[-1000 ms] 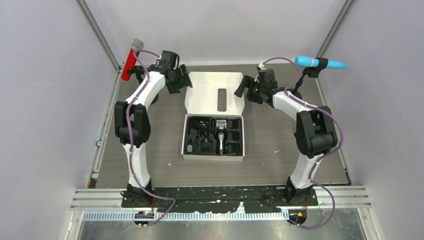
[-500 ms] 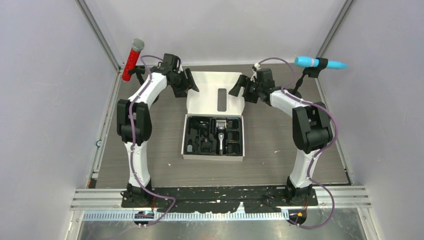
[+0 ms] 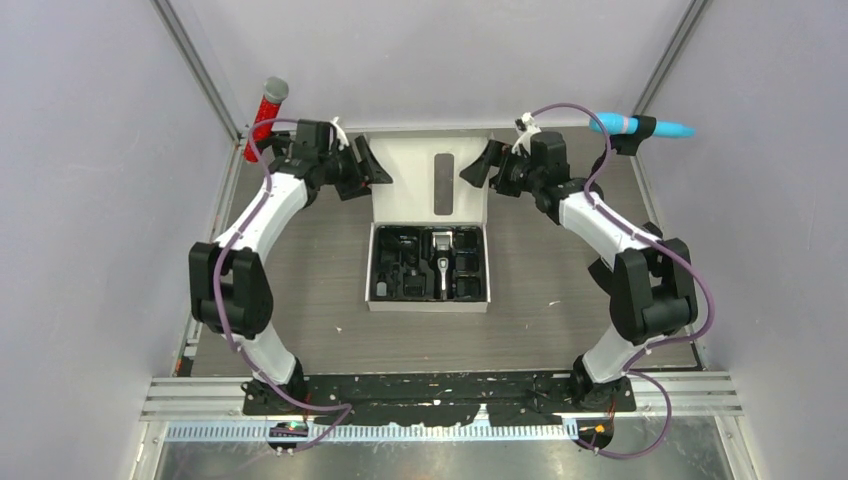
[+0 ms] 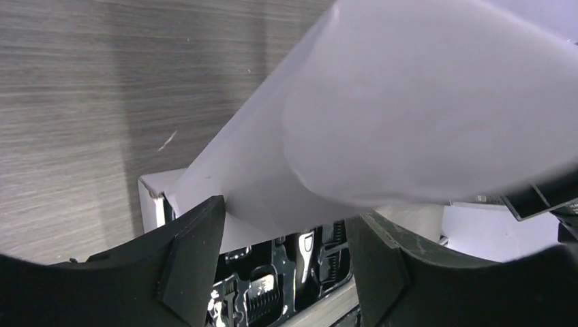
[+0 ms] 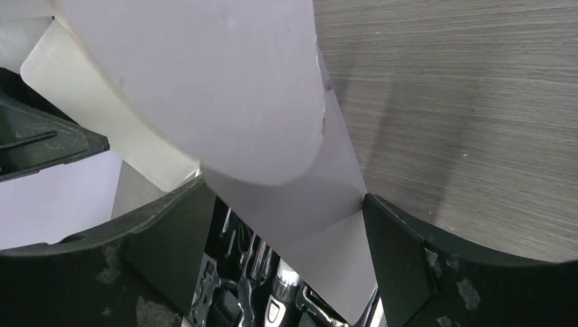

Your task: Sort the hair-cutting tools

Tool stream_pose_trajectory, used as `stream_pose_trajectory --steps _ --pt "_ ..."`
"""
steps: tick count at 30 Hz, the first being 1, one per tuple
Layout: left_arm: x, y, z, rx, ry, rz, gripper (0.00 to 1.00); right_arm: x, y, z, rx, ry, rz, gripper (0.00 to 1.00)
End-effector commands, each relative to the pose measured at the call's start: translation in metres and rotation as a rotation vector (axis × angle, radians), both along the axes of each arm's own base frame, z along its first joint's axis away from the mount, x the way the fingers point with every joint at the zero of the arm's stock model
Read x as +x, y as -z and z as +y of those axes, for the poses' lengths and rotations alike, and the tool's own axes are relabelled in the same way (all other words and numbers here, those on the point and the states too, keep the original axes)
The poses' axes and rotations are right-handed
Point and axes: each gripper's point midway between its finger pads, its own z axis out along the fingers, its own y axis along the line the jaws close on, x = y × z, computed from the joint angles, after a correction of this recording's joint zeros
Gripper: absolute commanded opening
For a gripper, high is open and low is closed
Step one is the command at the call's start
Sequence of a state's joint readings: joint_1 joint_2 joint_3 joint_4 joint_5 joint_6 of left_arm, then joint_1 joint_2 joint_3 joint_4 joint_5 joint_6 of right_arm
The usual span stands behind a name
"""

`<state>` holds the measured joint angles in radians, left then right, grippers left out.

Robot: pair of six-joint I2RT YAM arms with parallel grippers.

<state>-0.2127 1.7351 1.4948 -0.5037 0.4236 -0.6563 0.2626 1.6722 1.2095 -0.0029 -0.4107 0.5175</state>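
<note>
The white box (image 3: 428, 303) sits mid-table with its black tray exposed. In the tray lie the black-and-silver clipper (image 3: 441, 265) and several black comb attachments (image 3: 403, 268). The lid (image 3: 437, 160) stands raised at the far side. My left gripper (image 3: 368, 170) is at the lid's left edge and my right gripper (image 3: 480, 165) at its right edge. Both are open, each with a white lid flap between its fingers. Under the flaps, the left wrist view shows the clipper (image 4: 306, 253) and combs (image 4: 264, 296), and the right wrist view the clipper (image 5: 276, 306).
A red microphone (image 3: 266, 120) stands at the back left and a blue microphone (image 3: 640, 126) at the back right, both close behind my arms. Grey walls enclose the wood-grain table (image 3: 300, 260) on three sides.
Both grippers have moved up at the lid's side edges. The lid has swung up steeper. The left arm's elbow has swung outward to the left.
</note>
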Motion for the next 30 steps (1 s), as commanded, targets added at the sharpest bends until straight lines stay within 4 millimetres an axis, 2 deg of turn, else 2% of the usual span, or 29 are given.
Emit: stream_pose_trajectory --steps 1,4,5,6,7,8,9,10,11,12,13,14,15,16,19,20,21,22,23,25,26,27,28,30 --pt "-0.017 -0.038 -0.016 -0.118 0.074 -0.138 0.66 -0.022 -0.036 0.022 0.055 -0.111 -0.145 0.88" --pt "-0.032 -0.041 -0.017 -0.13 0.096 -0.175 0.67 -0.039 -0.033 0.026 0.052 -0.14 -0.163 0.88" --pt "-0.037 -0.04 -0.017 -0.127 0.108 -0.189 0.67 -0.043 -0.039 0.026 0.05 -0.147 -0.197 0.88" --pt "-0.043 -0.039 -0.017 -0.117 0.12 -0.205 0.67 -0.048 -0.034 0.027 0.044 -0.152 -0.203 0.88" --pt "-0.049 -0.042 -0.016 -0.103 0.128 -0.239 0.67 -0.052 -0.039 0.027 0.036 -0.159 -0.237 0.88" --pt "-0.054 -0.041 -0.014 -0.083 0.13 -0.261 0.67 -0.058 -0.03 0.027 0.025 -0.163 -0.232 0.88" --pt "-0.059 -0.039 -0.012 -0.059 0.129 -0.285 0.67 -0.062 -0.038 0.026 0.019 -0.169 -0.279 0.88" --pt "-0.064 -0.034 -0.011 -0.039 0.134 -0.302 0.67 -0.067 -0.03 0.026 0.01 -0.175 -0.286 0.88" --pt "-0.069 -0.031 -0.01 -0.02 0.139 -0.321 0.67 -0.071 -0.034 0.024 -0.004 -0.182 -0.323 0.88" --pt "-0.076 -0.025 -0.01 -0.001 0.15 -0.333 0.67 -0.077 -0.025 0.024 -0.015 -0.185 -0.331 0.88" --pt "-0.082 -0.02 -0.01 0.012 0.165 -0.349 0.67 -0.081 -0.028 0.022 -0.028 -0.192 -0.364 0.89" --pt "-0.09 -0.009 -0.011 0.022 0.18 -0.346 0.67 -0.086 -0.019 0.021 -0.035 -0.196 -0.368 0.89" --pt "-0.095 -0.008 -0.012 0.022 0.194 -0.362 0.67 -0.09 -0.021 0.02 -0.041 -0.199 -0.393 0.88" --pt "-0.103 0.002 -0.012 0.023 0.204 -0.356 0.67 -0.096 -0.012 0.018 -0.046 -0.201 -0.395 0.89" --pt "-0.117 0.011 -0.009 0.021 0.2 -0.376 0.67 -0.109 -0.008 0.012 -0.05 -0.194 -0.431 0.89" --pt "-0.121 0.013 -0.007 0.022 0.193 -0.38 0.67 -0.114 0.001 0.009 -0.057 -0.192 -0.423 0.89" --pt "-0.125 0.015 -0.004 0.025 0.182 -0.385 0.67 -0.118 -0.003 0.007 -0.056 -0.181 -0.439 0.89" --pt "-0.129 0.018 0.0 0.032 0.169 -0.386 0.67 -0.123 0.005 0.004 -0.062 -0.177 -0.427 0.89" --pt "-0.134 0.021 0.004 0.042 0.152 -0.383 0.67 -0.126 0.0 0.0 -0.061 -0.164 -0.444 0.89" --pt "-0.145 0.021 0.012 0.054 0.124 -0.382 0.67 -0.138 0.008 -0.006 -0.062 -0.147 -0.432 0.89" --pt "-0.151 0.022 0.017 0.06 0.107 -0.38 0.67 -0.143 0.003 -0.009 -0.053 -0.141 -0.446 0.89" --pt "-0.156 0.023 0.021 0.062 0.093 -0.381 0.67 -0.147 0.008 -0.012 -0.058 -0.133 -0.434 0.89" --pt "-0.164 0.025 0.025 0.068 0.079 -0.375 0.67 -0.152 0.004 -0.014 -0.056 -0.128 -0.441 0.9" --pt "-0.176 0.031 0.037 0.096 0.039 -0.361 0.68 -0.161 0.008 -0.02 -0.065 -0.117 -0.42 0.9"
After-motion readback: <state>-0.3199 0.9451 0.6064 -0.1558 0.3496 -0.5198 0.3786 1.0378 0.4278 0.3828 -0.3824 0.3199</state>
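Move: The box lid stands half raised between the hands: its middle is about 10 cm to the right of the left hand and 9 cm to the left of the right hand, roughly level with both. The open tray's middle lies some 14 cm back and 10 cm below, 10 cm right of the left hand and 9 cm left of the right. The clipper lies in it, also 14 cm back, 13 cm right of the left hand, 7 cm left of the right. The lid, already half up with the open fingers against its two sides, is worked towards closing as both hands travel back together about 16 cm, past the hinge and over the tray, level at first and then sinking 3 to 4 cm. Both wrists tip the fingers up some 20 degrees, the gaps stay unchanged, and the hands spread slightly at the end, fingertips clear of the lid. ##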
